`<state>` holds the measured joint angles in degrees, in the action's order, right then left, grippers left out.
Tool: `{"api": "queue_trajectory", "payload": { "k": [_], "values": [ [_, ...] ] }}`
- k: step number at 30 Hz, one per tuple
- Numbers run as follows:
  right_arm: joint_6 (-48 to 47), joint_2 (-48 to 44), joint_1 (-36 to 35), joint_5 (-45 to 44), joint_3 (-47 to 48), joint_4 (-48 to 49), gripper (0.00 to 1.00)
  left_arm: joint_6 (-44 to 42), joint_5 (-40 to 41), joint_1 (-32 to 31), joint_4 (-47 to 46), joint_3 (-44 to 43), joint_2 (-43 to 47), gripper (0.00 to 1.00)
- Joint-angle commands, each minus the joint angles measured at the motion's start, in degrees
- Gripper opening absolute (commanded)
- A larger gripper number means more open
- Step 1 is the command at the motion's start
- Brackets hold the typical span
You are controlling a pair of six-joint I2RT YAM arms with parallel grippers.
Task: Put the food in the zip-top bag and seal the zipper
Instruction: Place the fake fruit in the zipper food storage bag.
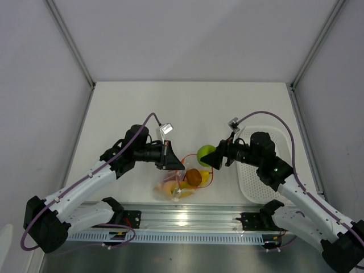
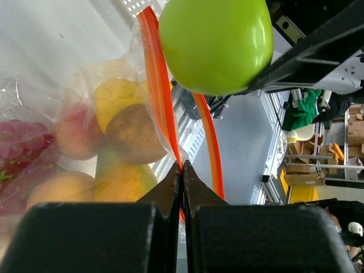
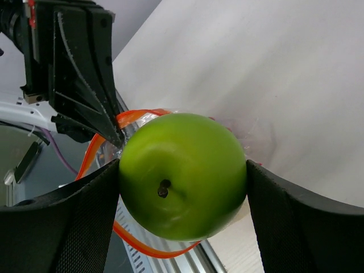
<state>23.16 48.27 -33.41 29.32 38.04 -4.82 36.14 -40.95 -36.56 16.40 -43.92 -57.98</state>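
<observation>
The clear zip-top bag (image 1: 177,185) lies near the table's front edge with its orange-red zipper (image 2: 160,91) pulled open into a loop. Inside are yellow fruits (image 2: 116,94), a brown round one (image 1: 193,177), a peach-coloured one and red grapes (image 2: 20,142). My left gripper (image 1: 170,157) is shut on the near zipper strip and holds the mouth up; its fingertips (image 2: 183,166) meet on the strip. My right gripper (image 1: 208,159) is shut on the green apple (image 3: 182,173) and holds it just above the open mouth; the apple also shows from above (image 1: 205,152).
A white perforated tray (image 1: 263,170) sits at the right, under my right arm. A metal rail (image 1: 187,219) runs along the table's front edge. White walls close in the back and sides.
</observation>
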Motion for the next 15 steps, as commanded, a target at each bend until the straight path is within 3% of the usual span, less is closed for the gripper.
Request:
{"api": "queue_trajectory", "payload": {
  "k": [1,15],
  "values": [
    [-1.7,-1.2,-2.2,0.0,2.5,2.9,0.06,0.8,-1.2,0.5,-1.5,-1.2,0.5,0.01],
    [-4.4,0.5,-11.7,2.3,2.7,2.9,0.06,5.9,-3.3,0.5,-3.0,-5.3,1.7,0.01]
  ]
}}
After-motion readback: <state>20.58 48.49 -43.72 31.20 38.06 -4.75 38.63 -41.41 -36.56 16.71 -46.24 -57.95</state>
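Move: The bag's mouth, where the held green apple is going, has its middle about 5 cm to the left of the right hand, 4 cm back and some 5 cm below. Inside the bag, the brown fruit lies roughly 6 cm left, 6 cm back and 9 cm below, with the yellow fruit about 2 cm left, 5 cm back and equally low. From the left hand, the mouth's middle is some 6 cm right, level fore-and-aft and slightly below. The green apple, still gripped between the right fingers, is carried back and somewhat left, about 6 cm in all and nearly level, to the bag's open mouth, while the right wrist turns some 15 degrees counter-clockwise. The left fingers stay shut on the orange zipper edge and towards the end raise it by 1–2 cm. ##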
